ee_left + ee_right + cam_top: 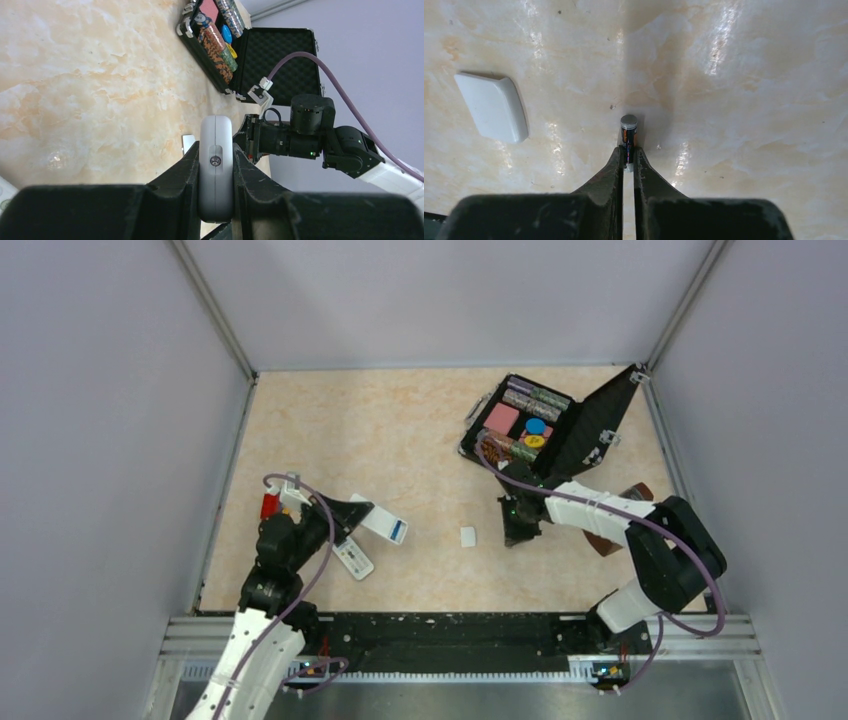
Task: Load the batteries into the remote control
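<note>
My left gripper [357, 512] is shut on the white remote control [383, 523] and holds it off the table. A blue patch [398, 532] shows at the remote's free end. In the left wrist view the remote [216, 170] sits end-on, clamped between both fingers [187, 170]. My right gripper [520, 530] is low over the table's middle right. Its jaws are shut on the near end of a small black battery [628, 136] with a silver tip that points away from the camera. A small white cover piece [491, 106] lies flat to its left.
A second white remote [352, 558] lies on the table by the left arm. An open black case [480, 412] with poker chips stands at the back right, its lid [600, 425] raised. Grey walls close off three sides of the table.
</note>
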Controlling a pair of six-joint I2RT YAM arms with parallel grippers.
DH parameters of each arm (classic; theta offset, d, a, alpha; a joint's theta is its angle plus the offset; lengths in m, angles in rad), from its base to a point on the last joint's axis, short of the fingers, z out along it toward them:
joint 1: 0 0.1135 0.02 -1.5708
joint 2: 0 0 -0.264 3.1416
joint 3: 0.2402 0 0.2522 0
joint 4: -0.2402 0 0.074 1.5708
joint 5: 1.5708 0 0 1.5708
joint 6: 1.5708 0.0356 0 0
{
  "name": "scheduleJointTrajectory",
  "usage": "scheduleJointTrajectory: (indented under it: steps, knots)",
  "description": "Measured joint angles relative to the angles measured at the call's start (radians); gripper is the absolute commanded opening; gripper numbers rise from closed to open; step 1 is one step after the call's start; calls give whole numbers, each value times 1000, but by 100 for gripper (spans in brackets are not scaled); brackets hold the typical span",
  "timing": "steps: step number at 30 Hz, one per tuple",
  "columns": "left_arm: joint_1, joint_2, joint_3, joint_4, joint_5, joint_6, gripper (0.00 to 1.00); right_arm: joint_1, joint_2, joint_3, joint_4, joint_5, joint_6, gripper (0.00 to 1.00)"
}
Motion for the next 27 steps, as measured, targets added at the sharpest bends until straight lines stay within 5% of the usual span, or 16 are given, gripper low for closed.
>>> scheduleJointTrajectory:
  steps: [8,17,27]
  knots:
    - [0,-2,-75,173,120,0,0,29,-150,-38,35,-219,49,0]
    - [0,-25,-117,414,224,-8,0,197,-394,-31,293,-501,253,0]
    - [0,10,-109,489,238,-27,0,394,-387,29,480,-397,492,2]
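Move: The right hand already pinches the second battery at the table; the remote's open battery bay lies about 24 cm to its left, 3 cm back and 16 cm higher. The white cover lies 9 cm left of that hand, 1 cm ahead, 1 cm lower; the second remote 35 cm left, 3 cm back, 1 cm lower. From the left hand, which holds the remote, the pinched battery is about 29 cm right, 1 cm back, 17 cm below. Right hand lifts its battery 22 cm, left and back towards bay, fingers rolling leftward; left hand rises 5 cm. ##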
